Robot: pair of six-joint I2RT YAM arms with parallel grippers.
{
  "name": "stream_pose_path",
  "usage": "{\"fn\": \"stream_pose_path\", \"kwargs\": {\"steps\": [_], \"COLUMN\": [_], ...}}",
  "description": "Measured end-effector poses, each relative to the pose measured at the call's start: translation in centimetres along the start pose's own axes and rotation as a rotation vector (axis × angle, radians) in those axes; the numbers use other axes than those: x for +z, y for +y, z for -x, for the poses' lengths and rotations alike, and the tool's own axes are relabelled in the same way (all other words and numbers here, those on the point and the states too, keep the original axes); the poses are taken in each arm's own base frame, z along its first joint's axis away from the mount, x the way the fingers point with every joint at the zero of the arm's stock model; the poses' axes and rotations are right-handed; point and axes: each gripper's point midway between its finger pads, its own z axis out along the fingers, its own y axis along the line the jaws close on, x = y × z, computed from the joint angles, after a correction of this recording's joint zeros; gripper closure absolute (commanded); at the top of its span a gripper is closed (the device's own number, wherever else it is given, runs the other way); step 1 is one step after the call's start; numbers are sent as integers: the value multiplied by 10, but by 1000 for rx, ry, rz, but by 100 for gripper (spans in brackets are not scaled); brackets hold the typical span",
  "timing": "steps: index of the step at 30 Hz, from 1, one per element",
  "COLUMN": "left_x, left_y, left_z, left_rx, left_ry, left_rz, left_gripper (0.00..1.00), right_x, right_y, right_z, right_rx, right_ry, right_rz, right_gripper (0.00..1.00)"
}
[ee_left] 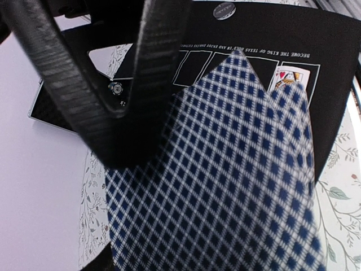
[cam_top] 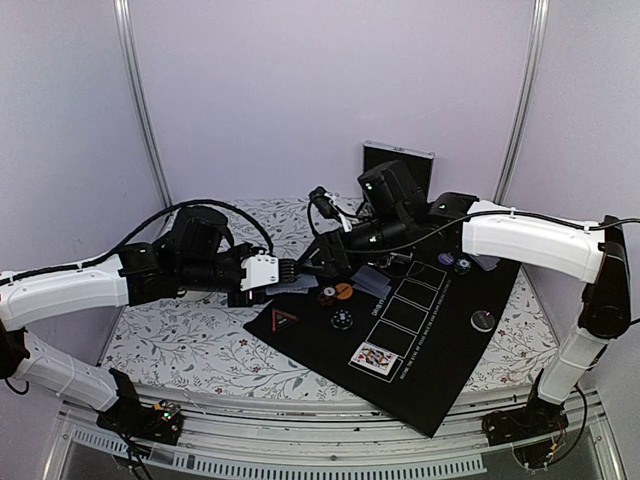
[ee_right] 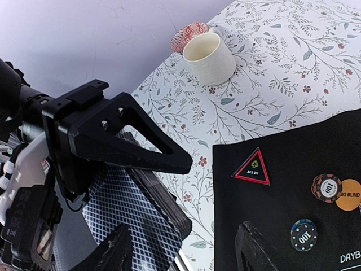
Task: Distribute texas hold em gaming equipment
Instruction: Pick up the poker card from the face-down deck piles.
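My left gripper [cam_top: 292, 272] holds a stack of playing cards [ee_left: 225, 180] with blue-checked backs, which fills the left wrist view; the top card sits skewed on the one below. My right gripper [ee_right: 183, 251] stands open right beside it [cam_top: 325, 262], its fingers [ee_right: 113, 251] on either side of the stack's near corner [ee_right: 135, 226], gripping nothing. On the black mat [cam_top: 430, 340] lie one face-up card [cam_top: 373, 358], a striped chip [ee_right: 328, 187], an orange big-blind disc [ee_right: 350, 195], a black chip [ee_right: 304, 234] and a triangular all-in marker [ee_right: 252, 167].
A cream cup [ee_right: 210, 55] stands on the flowered cloth at the back left, with a red patterned piece [ee_right: 189, 35] behind it. More chips [cam_top: 441, 261] and a purple disc [cam_top: 487, 263] lie at the mat's far edge. A round button [cam_top: 484, 320] lies on its right side.
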Motion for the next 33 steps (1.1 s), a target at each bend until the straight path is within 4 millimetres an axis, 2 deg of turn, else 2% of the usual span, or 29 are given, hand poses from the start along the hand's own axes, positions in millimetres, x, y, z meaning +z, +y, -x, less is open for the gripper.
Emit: {"fn": "stream_pose_path", "kwargs": {"steps": [9,16,21,24,33], "left_x": [0,0,0,0,0], "left_y": [0,0,0,0,0], "left_z": [0,0,0,-1,-1], "left_rx": [0,0,0,0,0], "left_ry": [0,1,2,3,4], "left_rz": [0,0,-1,0,0], "left_gripper": [52,52,52,52,52], "right_x": [0,0,-1,-2,-4], "right_y": [-5,-6,-6,-4,-1], "right_z": [-7,-11,-11,-9,-8], "right_rx": [13,17,20,18,18], "right_ry": [27,42,49,45,41], "right_rz": [-22,-28,-31,-28,-20], "right_gripper": [69,80,95,97,98]}}
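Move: The face-down cards in the left hand are right at the open right fingers, their middle about 3 cm below and 2 cm to the left, 1 cm back. On the mat some 20 cm below the right hand lie the red 100 chip, 4 cm ahead and 3 cm right, and the black chip, level and 5 cm right. From the left hand the cards' middle is only about 2 cm to its right and 1 cm above. Easing down about 1 cm and slightly to its right, its tips dipping a few degrees, the right hand shuts its wide-parted fingers almost fully on the outer edge of the held cards and pinches a card there, then creeps back up about half a centimetre with the grip kept. The left hand stays still and keeps its hold on the cards. ##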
